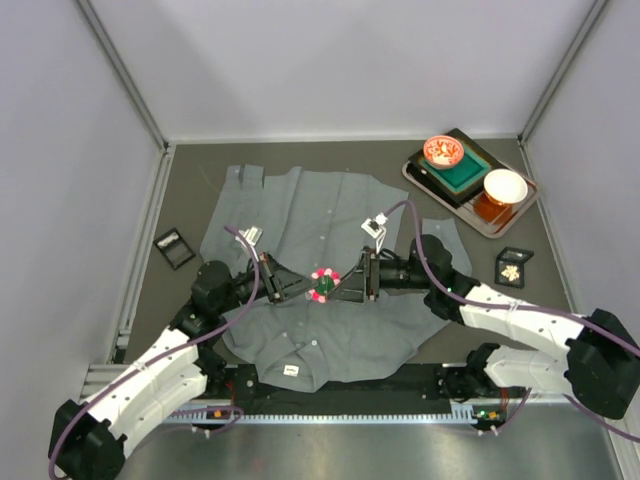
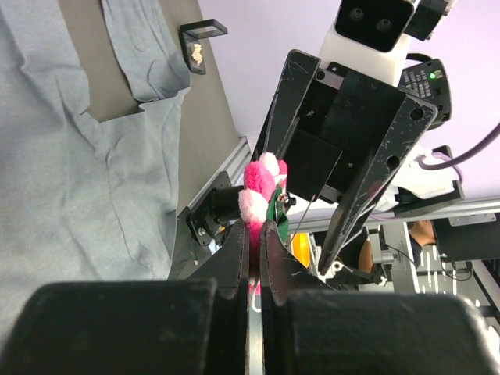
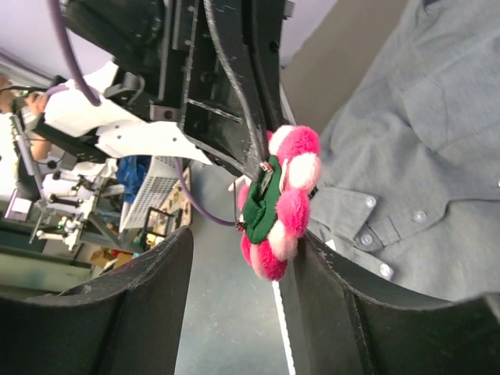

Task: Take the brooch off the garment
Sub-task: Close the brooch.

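Note:
The brooch [image 1: 323, 283], a ring of pink and pale pompoms on a green backing, hangs in the air over the middle of the garment [image 1: 300, 215], a grey button-up shirt spread flat on the table. My left gripper [image 2: 254, 230] is shut on the brooch [image 2: 262, 183] at its left edge. My right gripper [image 3: 248, 234] faces it, open, with its jaws on either side of the brooch [image 3: 281, 207]. The right finger [image 3: 328, 281] is close beside the pompoms and the other stands well off. No cloth shows between the brooch and the garment [image 3: 406, 141].
A tray [image 1: 424, 175] at the back right carries a red-patterned bowl [image 1: 443, 151] and a white bowl [image 1: 505, 186]. A small black box [image 1: 174, 248] lies left of the shirt, another [image 1: 513, 266] to its right. Walls enclose the table.

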Tool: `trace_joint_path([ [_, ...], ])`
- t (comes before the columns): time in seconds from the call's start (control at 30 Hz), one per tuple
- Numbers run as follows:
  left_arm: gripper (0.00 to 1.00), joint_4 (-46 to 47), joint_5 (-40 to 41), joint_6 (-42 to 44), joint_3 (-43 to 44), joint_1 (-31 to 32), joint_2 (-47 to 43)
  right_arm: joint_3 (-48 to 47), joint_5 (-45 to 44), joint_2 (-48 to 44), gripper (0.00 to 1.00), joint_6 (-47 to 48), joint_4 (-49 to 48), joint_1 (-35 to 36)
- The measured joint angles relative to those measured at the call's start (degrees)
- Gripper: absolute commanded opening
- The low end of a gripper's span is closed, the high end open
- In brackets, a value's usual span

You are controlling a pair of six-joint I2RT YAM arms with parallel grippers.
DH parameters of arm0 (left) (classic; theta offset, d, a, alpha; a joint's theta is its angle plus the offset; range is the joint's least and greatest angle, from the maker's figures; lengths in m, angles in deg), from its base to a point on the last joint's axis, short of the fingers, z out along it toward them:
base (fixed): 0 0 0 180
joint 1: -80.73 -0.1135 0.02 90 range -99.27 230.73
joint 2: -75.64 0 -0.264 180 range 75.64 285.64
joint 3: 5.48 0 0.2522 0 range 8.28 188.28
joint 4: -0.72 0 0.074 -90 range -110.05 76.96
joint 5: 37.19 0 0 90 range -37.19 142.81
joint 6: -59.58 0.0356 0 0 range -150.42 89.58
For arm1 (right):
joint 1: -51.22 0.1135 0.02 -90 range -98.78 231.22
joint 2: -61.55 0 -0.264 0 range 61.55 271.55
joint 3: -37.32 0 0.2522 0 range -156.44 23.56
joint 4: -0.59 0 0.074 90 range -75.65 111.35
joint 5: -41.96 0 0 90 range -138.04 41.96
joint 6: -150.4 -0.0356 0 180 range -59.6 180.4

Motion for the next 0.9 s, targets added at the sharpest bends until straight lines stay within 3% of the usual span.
trace_joint_path([
  [0.17,0.0,3.43,-0.74,-1.25,-0.79,0.0,-0.28,2.27,0.26,0.24,0.43,-3.34,-7.85,0.0],
  [0.57,0.0,6.45,-2.73,-2.43,-1.49,0.0,-0.61,2.32,0.26,2.95,0.41,-5.6,-13.84,-0.02],
  [0.9,0.0,6.49,-3.56,-2.75,-1.81,-0.02,-0.66,2.32,1.29,5.35,0.3,-7.74,-16.96,-0.39],
])
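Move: The pink-and-white brooch is held by its edge in the left fingers. Its middle lies about 3 cm to the right of the left hand and 1 cm ahead, at about its height. From the right hand it is some 4 cm to the left and 1 cm ahead, roughly level, just off the parted fingertips. The left gripper's tips are about 6 cm left of the right hand, level with it. The garment's collar label lies some 19 cm back, 12 cm left and 20 cm below the right hand. The brooch stays pinched in the shut left fingers, which lift it about 1.5 cm and draw it back about 1 cm with barely a tilt. The right hand rises about as far with it, its fingertips tipping up some 5 degrees, then edges about 1 cm left towards the brooch. Its fingers close from half open to about a third, around the back and petal edge. ##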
